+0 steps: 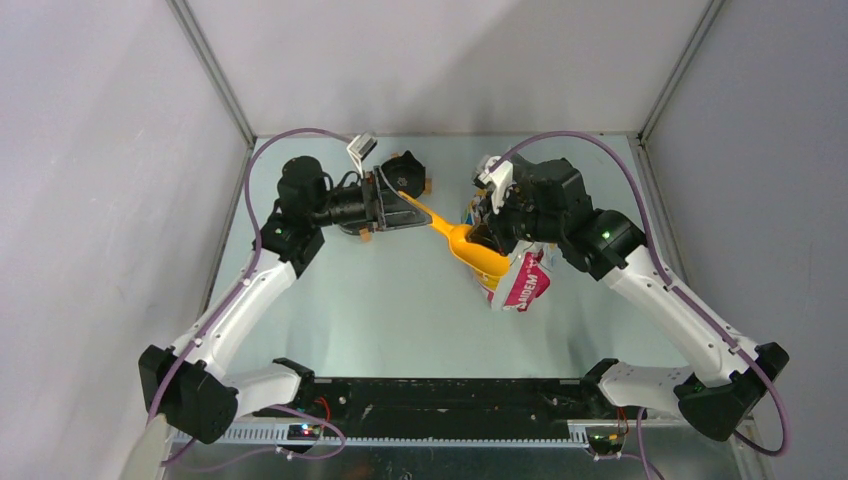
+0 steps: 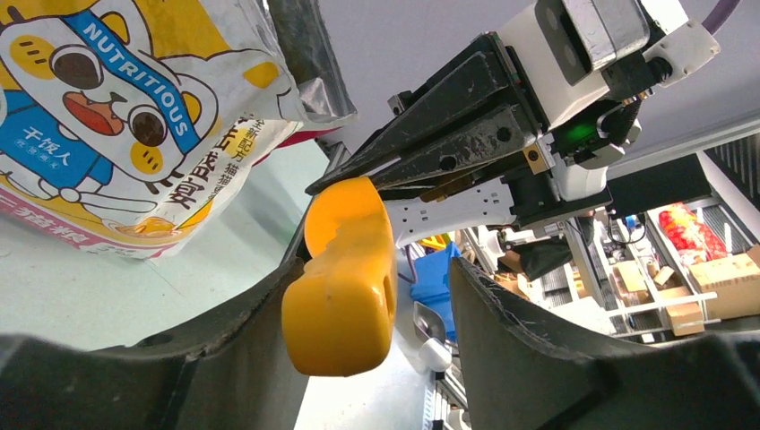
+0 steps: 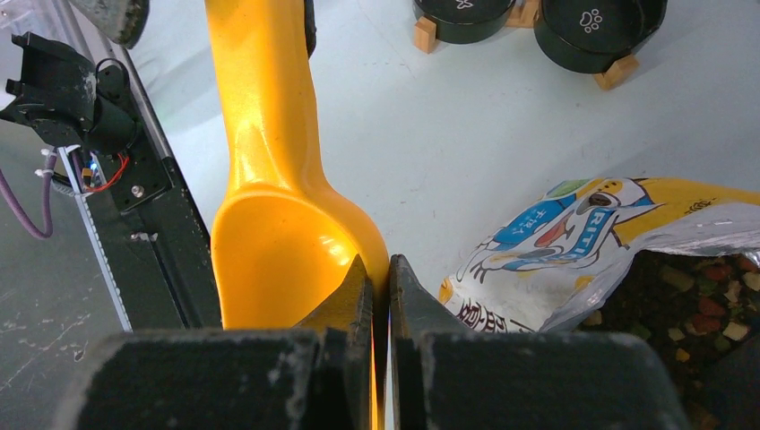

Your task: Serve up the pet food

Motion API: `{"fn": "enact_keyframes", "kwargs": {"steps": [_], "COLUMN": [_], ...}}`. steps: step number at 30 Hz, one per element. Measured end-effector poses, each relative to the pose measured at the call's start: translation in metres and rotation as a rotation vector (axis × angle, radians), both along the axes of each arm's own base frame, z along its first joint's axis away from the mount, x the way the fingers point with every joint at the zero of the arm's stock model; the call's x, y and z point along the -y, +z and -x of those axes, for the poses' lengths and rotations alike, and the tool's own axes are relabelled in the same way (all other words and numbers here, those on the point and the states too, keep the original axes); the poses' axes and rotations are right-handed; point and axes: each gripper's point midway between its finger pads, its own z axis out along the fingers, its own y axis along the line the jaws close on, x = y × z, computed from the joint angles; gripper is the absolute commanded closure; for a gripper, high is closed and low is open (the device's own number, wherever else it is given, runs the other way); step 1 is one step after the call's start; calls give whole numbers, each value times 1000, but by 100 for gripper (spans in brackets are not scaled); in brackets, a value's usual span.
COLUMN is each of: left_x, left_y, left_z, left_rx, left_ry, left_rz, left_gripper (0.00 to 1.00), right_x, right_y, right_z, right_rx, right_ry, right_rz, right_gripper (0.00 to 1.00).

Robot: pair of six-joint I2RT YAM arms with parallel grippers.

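Note:
An orange scoop (image 1: 470, 250) hangs over the table between both arms. My right gripper (image 3: 388, 264) is shut on the rim of the scoop's empty bowl (image 3: 269, 224). The scoop's handle end (image 2: 345, 269) sits between the fingers of my left gripper (image 2: 376, 287), which is open; the handle rests against the left finger with a gap to the right one. Just right of the scoop lies the cartoon-cat bag (image 1: 525, 280), its mouth open. Inside the mouth the pet food (image 3: 708, 296) shows as brown and reddish bits.
Two black bowls (image 3: 596, 31) on wooden feet stand at the back of the table, under and beside the left gripper (image 1: 408, 208). A black rail (image 1: 450, 395) runs along the near edge. Grey walls close the back and sides.

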Motion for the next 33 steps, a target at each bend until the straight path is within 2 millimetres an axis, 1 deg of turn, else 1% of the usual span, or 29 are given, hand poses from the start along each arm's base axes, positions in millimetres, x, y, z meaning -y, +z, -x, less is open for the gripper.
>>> {"fn": "enact_keyframes", "kwargs": {"steps": [4, 8, 13, 20, 23, 26, 30, 32, 33], "left_x": [0, 1, 2, 6, 8, 8, 8, 8, 8], "left_y": [-2, -4, -6, -4, -4, -4, -5, -5, -5], "left_z": [-3, -5, -7, -1, 2, 3, 2, 2, 2], "left_rx": [-10, -27, -54, -52, -52, -52, -46, -44, -46], "left_ry": [17, 23, 25, -2, -17, -22, -18, -16, -17], "left_rz": [-5, -8, -7, -1, -1, -1, -3, -4, -4], "left_gripper": [34, 37, 42, 49, 51, 57, 69, 76, 83], "right_x": [-1, -2, -4, -7, -8, -7, -8, -8, -8], "right_y": [1, 1, 0, -7, -6, -6, -5, -4, -3], "right_z": [0, 2, 3, 0, 0, -1, -2, -2, -2], "right_rx": [3, 8, 16, 7, 11, 15, 20, 24, 28], "right_ry": [1, 11, 24, 19, 19, 16, 16, 17, 18], "right_rz": [-2, 0, 6, 24, 23, 23, 18, 16, 17], "right_gripper": [100, 100, 100, 100, 100, 100, 100, 100, 100]}}
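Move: The scoop's handle already lies between my left hand's open fingers, its middle about 1 cm ahead and 1 cm to the right of the hand point, at about the same height. From my left hand the food bag stands about 19 cm right, 7 cm ahead and 24 cm below. The nearer bowl is some 19 cm ahead, 15 cm left and 32 cm below. From my right hand, which holds the scoop by its bowl end, the handle is about 8 cm left, 3 cm ahead and 5 cm higher. I close my left fingers around the scoop's handle, from rather wide to about half that gap, until both pads pinch its sides. First my left hand eases forward and down a little, then back and about 1 cm to the right along the handle. My shut right fingers keep their grip by the bowl end and feed the scoop about 1 cm left towards it. ##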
